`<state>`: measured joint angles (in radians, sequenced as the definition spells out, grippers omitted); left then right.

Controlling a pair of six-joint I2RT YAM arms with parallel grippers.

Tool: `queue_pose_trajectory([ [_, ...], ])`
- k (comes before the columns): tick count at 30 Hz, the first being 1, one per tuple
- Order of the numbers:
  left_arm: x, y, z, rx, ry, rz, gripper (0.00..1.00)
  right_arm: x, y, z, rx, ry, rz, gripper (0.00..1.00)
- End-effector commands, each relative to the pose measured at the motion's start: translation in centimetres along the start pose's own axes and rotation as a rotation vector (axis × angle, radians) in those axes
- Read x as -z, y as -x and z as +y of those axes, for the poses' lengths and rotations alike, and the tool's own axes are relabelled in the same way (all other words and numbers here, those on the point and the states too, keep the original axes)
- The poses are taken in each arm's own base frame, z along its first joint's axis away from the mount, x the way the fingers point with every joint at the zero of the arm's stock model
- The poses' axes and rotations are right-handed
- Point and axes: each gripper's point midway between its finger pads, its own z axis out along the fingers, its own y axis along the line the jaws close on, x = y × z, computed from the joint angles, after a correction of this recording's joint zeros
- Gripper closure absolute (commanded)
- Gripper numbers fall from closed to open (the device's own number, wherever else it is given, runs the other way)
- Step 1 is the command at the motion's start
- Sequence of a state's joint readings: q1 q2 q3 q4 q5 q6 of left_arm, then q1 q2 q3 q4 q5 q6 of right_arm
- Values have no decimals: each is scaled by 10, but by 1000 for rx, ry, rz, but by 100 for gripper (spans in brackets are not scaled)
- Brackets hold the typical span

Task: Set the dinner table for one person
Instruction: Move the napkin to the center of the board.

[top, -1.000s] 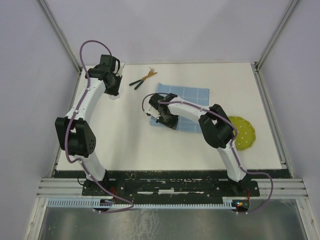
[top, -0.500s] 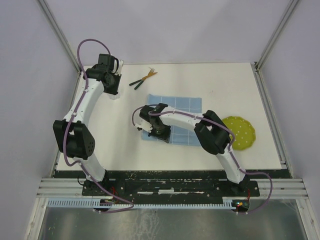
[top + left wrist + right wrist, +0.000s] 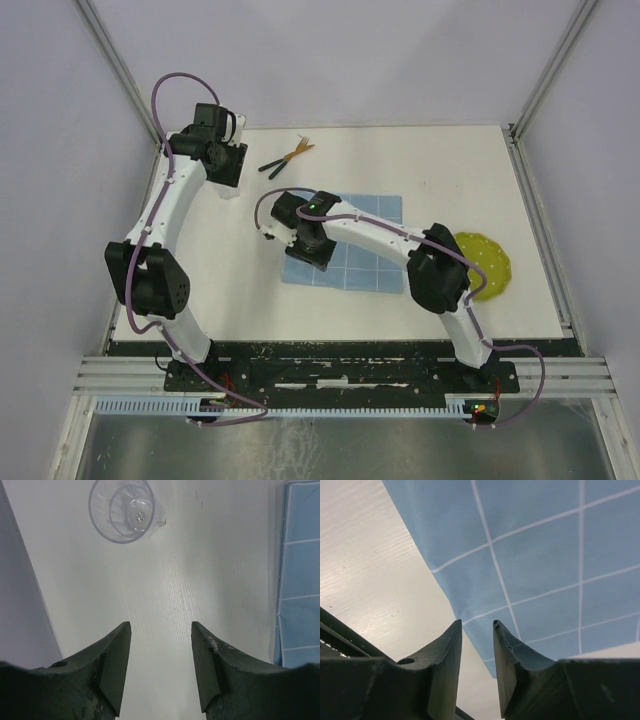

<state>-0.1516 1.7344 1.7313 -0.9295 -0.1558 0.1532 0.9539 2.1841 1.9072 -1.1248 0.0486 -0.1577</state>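
The off-white dinner table (image 3: 450, 170) carries a light-blue gridded cloth (image 3: 360, 255) near its middle. My right gripper (image 3: 305, 248) hangs over the cloth's left edge. In the right wrist view the jaws (image 3: 477, 622) stand a narrow gap apart, and the cloth (image 3: 545, 545) lies flat below them, not held. My left gripper (image 3: 228, 178) is at the far left, open and empty (image 3: 161, 625). A clear glass (image 3: 121, 510) stands upright on the table just ahead of it. The cloth's edge (image 3: 300, 580) shows at the right of the left wrist view.
A yellow-green dotted plate (image 3: 492, 262) lies at the right, partly behind the right arm. A fork and a second utensil with dark green handles (image 3: 288, 156) lie crossed at the far edge. Grey walls enclose the table on three sides.
The cloth has slid toward the near left along with my right gripper, then stopped. The right gripper has since shifted a little to the far left. The left arm has barely moved.
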Motion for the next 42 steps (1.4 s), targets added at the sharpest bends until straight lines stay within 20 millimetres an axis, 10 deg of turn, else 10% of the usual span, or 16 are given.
queue_pose_trajectory([
  [1, 16, 17, 2, -22, -18, -73, 41, 63, 15, -37, -70, -127, -188, 61],
  [5, 20, 11, -9, -25, -77, -77, 43, 35, 1, -54, -110, -102, -127, 67],
  [10, 32, -16, -31, -61, -191, -36, 58, 12, -39, -98, -313, -88, -50, 98],
  [17, 45, -71, -90, -179, -388, 32, 97, 21, -103, -149, -393, -145, 32, 99],
  [22, 57, -90, -114, -235, -485, 46, 97, 29, -137, -159, -450, -155, 77, 99],
  [28, 62, -110, -148, -308, -588, 61, 97, 32, -144, -152, -441, -145, 73, 99],
  [42, 7, -74, -202, -337, -593, 40, 97, 3, -120, -158, -436, -53, 105, 99],
])
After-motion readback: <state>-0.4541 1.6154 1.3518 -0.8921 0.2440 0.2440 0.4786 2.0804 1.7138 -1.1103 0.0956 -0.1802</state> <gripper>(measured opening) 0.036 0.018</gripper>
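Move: The napkin lies flat, with its middle about 11 cm ahead of the right hand, 6 cm to its right and 5 cm below; the green plate is some 42 cm to the right of that hand and 3 cm ahead. From the left hand the napkin's middle is about 28 cm to the right, 4 cm back and 19 cm down. The clear cup stands 10 cm ahead of the left hand and 3 cm to its left, the cutlery some 24 cm ahead and 14 cm right. Lift the right gripper about 5 cm off the napkin's near-left part, close it, and carry it right and forward over the cloth, sinking again to hover by the right edge. Meanwhile swing the left gripper back and right from the cup, down about 8 cm, closing it and turning it some 30 degrees clockwise, then ease slightly forward above the napkin's left side. ##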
